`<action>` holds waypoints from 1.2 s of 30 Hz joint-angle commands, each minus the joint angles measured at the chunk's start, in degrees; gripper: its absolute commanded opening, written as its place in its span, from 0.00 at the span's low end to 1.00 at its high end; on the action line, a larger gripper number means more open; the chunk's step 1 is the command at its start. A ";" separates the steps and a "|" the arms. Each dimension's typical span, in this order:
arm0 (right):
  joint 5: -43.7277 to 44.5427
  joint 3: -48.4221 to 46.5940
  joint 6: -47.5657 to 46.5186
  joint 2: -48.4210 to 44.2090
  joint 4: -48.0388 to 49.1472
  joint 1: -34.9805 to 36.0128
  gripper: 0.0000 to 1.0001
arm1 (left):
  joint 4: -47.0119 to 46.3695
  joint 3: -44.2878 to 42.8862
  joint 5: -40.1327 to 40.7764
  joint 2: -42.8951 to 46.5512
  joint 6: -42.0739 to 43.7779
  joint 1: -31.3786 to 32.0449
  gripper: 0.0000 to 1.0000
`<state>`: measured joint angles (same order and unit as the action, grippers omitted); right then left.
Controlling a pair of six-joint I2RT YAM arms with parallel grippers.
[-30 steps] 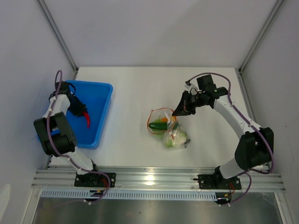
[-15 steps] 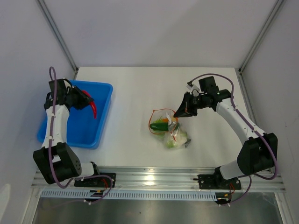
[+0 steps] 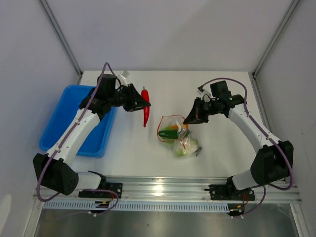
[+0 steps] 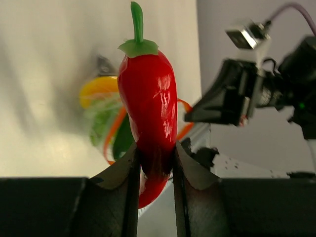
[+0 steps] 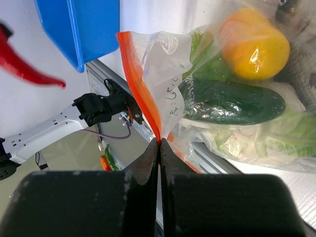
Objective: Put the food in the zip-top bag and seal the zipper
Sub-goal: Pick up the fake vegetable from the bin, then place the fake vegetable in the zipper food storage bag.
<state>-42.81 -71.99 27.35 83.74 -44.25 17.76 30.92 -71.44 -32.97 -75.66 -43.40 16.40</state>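
My left gripper (image 3: 141, 103) is shut on the red chili (image 3: 145, 111), held above the table left of the clear zip-top bag (image 3: 178, 135); the chili (image 4: 148, 113) fills the left wrist view. My right gripper (image 3: 187, 120) is shut on the bag's orange-red zipper strip (image 5: 143, 84) and holds the mouth up and open. Inside the bag lie the dark green cucumber (image 5: 232, 101), the orange-yellow piece (image 5: 254, 42) and the white-green leafy vegetable (image 5: 256, 143). The grape bunch cannot be made out.
The blue tray (image 3: 74, 121) stands at the left of the table, and its corner (image 5: 81, 29) shows in the right wrist view. The aluminium rail (image 3: 168, 190) runs along the near edge. White walls close in the back and sides.
My left arm lifted the red chili out of the blue tray and swung it right, close to the bag. The right gripper stayed on the zipper strip.
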 commanded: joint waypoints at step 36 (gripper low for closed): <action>-8.68 -4.21 9.02 -1.57 4.79 3.60 0.00 | -33.78 -2.75 -5.00 -1.86 1.56 14.97 0.01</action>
<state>-45.39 -72.27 31.99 83.11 -40.91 21.32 12.78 -77.25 -40.07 -79.31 -43.44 30.87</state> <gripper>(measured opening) 0.006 0.287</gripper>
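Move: From the left hand, which already holds the red pepper, the bag mouth lies about 12 cm right, 4 back and 12 below. The right gripper is roughly 19 cm right, 4 back and 6 lower; the cucumber in the bag some 11 right, 6 back and 19 down. From the right hand, already pinching the zipper edge, the mouth is about 7 cm left, level ahead, and 6 below. Left hand carries its red pepper rightward about 10 cm, over the bag, then up; right still pinches the zipper. ##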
